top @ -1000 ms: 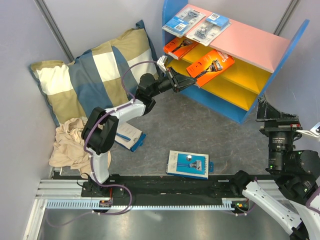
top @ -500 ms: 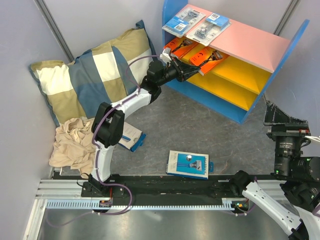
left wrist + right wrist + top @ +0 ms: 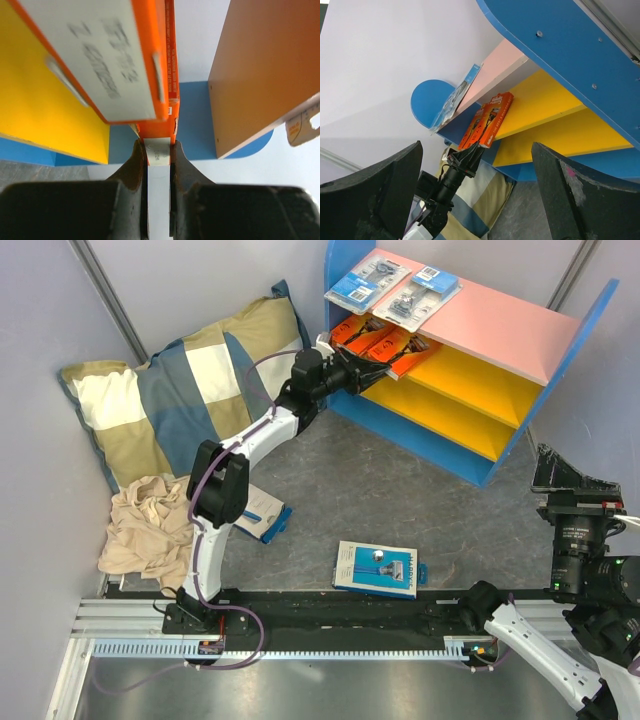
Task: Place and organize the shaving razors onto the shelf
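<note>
The shelf (image 3: pixel 560 345) stands at the back right, with a pink top board and yellow boards below. Two blister razor packs (image 3: pixel 365 280) lie on the pink board. My left gripper (image 3: pixel 362 368) is shut on the near edge of an orange razor box (image 3: pixel 402 352), which reaches in over the upper yellow board beside a second orange box (image 3: pixel 355 332). In the left wrist view the gripper (image 3: pixel 157 150) pinches that box's end flap (image 3: pixel 160 129). A blue-white razor box (image 3: pixel 375 568) lies on the floor. My right gripper (image 3: pixel 570 475) hangs open and empty at the far right.
A checked pillow (image 3: pixel 190 390) and a beige cloth (image 3: pixel 150 530) fill the left side. Another razor pack (image 3: pixel 262 512) lies half under the left arm. Grey walls close in at the back and left. The black base rail (image 3: pixel 330 605) runs along the near edge.
My left gripper has carried the orange box toward the back, in over the upper yellow board next to the other orange box. The right gripper has shifted slightly to the right.
</note>
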You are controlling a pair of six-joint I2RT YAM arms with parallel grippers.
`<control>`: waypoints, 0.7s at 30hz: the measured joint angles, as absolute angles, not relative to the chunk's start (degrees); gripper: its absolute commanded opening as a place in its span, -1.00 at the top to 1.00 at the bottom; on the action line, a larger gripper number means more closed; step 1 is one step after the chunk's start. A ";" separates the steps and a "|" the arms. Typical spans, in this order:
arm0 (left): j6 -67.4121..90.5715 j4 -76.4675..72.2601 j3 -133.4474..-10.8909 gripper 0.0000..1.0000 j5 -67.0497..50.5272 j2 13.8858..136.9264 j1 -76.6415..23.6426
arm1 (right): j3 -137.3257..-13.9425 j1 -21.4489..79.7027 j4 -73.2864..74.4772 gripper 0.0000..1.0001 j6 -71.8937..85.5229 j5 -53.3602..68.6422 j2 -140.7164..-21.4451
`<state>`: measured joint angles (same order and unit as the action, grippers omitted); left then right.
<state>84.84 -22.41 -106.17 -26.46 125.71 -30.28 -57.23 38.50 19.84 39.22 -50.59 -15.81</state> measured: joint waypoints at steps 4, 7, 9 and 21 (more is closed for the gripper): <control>85.84 -22.28 -106.56 0.88 -25.36 126.06 -29.58 | -57.28 38.50 20.58 -0.96 39.22 -51.13 -15.81; 86.04 -21.56 -107.13 0.85 -24.95 126.23 -29.32 | -57.30 38.50 20.71 -0.96 39.22 -51.42 -15.79; 86.13 -20.99 -107.79 0.81 -24.47 126.56 -29.34 | -57.30 38.50 20.73 -0.96 39.22 -51.46 -15.77; 87.11 -18.09 -114.13 -0.36 -25.65 130.34 -29.32 | -57.30 38.52 21.58 -0.96 39.33 -51.62 -15.05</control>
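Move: The left hand already holds the near end of the orange razor box on the yellow shelf, with the box's middle about 5 cm ahead and 5 cm to the right, at hand height. The first orange box's middle is some 8 cm ahead and 4 cm left. On the pink board 10 cm higher, one blister-packed razor lies about 11 cm ahead and 5 cm right. For the right hand, the held box is roughly 38 cm ahead, 25 cm left and 12 cm lower. Keeping its pinch on the near end of the orange razor box, the left hand slides it about 2.5 cm forward, deeper onto the yellow shelf beside the first orange box, drifting first about a centimetre left and then back right, at steady height with the wrist almost still. Once the push has all but stopped, the fingers open to nearly half their range and let go of the box end, the hand staying right at the shelf's front edge. ##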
